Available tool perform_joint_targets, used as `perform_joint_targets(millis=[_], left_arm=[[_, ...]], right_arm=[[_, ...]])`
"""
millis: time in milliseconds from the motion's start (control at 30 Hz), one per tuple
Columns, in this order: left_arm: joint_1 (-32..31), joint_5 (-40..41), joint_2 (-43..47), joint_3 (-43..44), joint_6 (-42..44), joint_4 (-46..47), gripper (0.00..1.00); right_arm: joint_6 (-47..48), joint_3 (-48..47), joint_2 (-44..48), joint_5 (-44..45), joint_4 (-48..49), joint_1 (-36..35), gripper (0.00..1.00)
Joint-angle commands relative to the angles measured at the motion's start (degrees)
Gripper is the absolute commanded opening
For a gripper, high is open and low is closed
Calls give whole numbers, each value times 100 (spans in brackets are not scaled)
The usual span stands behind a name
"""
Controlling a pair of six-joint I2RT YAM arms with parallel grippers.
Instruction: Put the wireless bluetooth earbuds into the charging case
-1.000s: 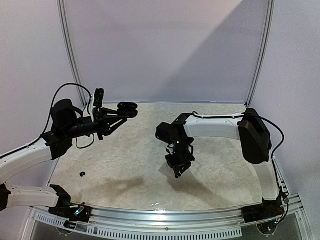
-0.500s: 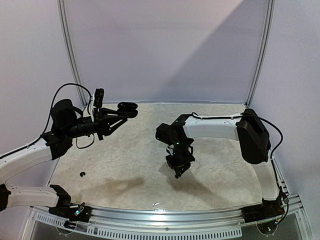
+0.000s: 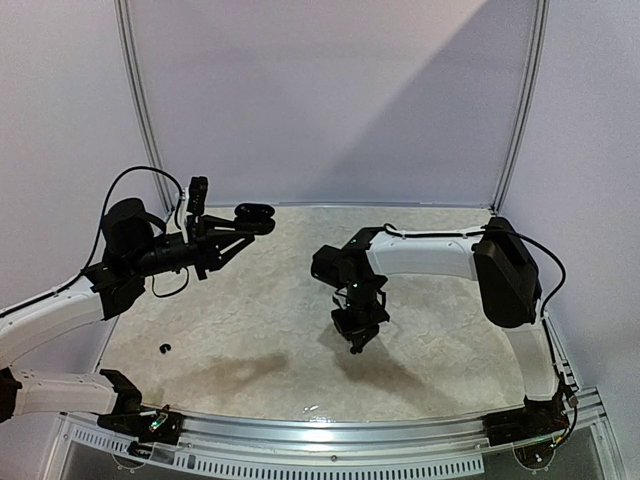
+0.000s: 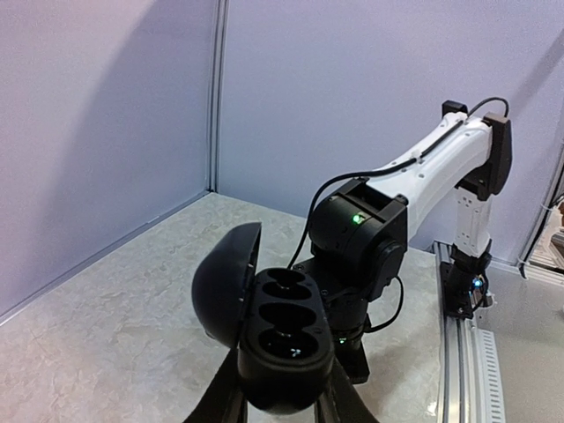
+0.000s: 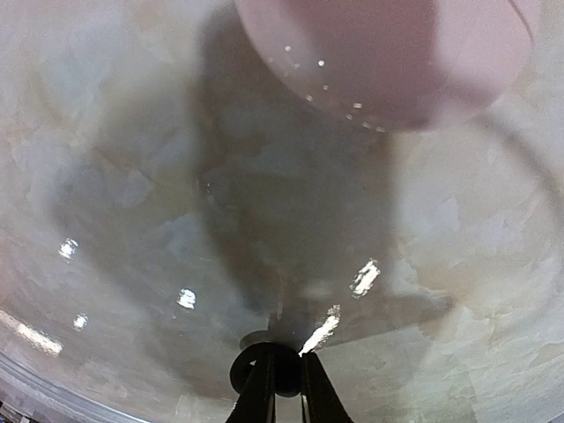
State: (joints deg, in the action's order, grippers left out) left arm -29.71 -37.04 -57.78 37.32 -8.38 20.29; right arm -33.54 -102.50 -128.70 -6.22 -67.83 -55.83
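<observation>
A black charging case [image 4: 286, 339] stands open with its lid [image 4: 225, 282] swung to the left, and both wells show dark and hollow. My left gripper [image 4: 282, 401] is shut on the case's body and holds it in the air over the table's far left [image 3: 255, 215]. My right gripper [image 3: 355, 345] points straight down at the middle of the table. Its fingers are shut on a small black earbud [image 5: 243, 370], low over the tabletop, with the gripper [image 5: 286, 361] seen from above. Another black earbud [image 3: 163, 348] lies on the table at the near left.
The marbled tabletop [image 3: 260, 330] is walled by pale panels at the back and sides. A metal rail [image 3: 330, 440] runs along the near edge. The right arm's elbow [image 3: 505, 270] rises at the right.
The right gripper's fingers have closed in on the black earbud, with the arm hardly shifting. The left arm and the case have not moved.
</observation>
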Motion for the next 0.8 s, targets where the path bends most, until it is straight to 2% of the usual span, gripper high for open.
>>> perform_joint_targets(millis=[0, 200, 367, 500, 633, 767], left_arm=[[29, 245, 65, -111, 103, 57, 0], [28, 455, 69, -111, 155, 71, 0], [19, 1038, 113, -102, 235, 126, 0], [-14, 1524, 29, -127, 359, 549, 0], [-150, 1839, -216, -234, 605, 1197, 0], [-394, 2031, -386, -244, 1004, 1676, 0]], right_arm=[[18, -225, 158, 299, -22, -16, 0], [20, -507, 452, 589, -15, -16, 0], [55, -985, 929, 1331, 185, -23, 0], [142, -1615, 1361, 1944, 536, -74, 0], [511, -2142, 1624, 2507, 1206, -269, 0], [876, -2202, 1894, 2816, 2492, -519, 0]])
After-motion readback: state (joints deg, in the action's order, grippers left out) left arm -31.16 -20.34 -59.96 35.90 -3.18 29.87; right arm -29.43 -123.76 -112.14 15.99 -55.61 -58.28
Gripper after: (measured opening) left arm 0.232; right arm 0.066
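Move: The right fingers already pinch one black earbud down at the table. The open black charging case, still held in the left fingertips, lies about 17 cm to the left of the right hand, 4 cm ahead and 29 cm above. On the table, the pink case sits some 9 cm ahead and 2 cm left of the right hand, the blue case about 17 cm ahead and 3 cm right. From the left hand the earbud is about 19 cm right, 3 cm back and 28 cm below. Keeping its pinch on the earbud, the right hand lifts it off the table and sweeps up nearly 30 cm with gathering speed, also forward about 10 cm and somewhat left, towards the held black case, its down-pointing fingers swinging well forward and left. The left hand keeps hold of the case, easing about 4 cm forward and slightly up and left while turning counter-clockwise. ##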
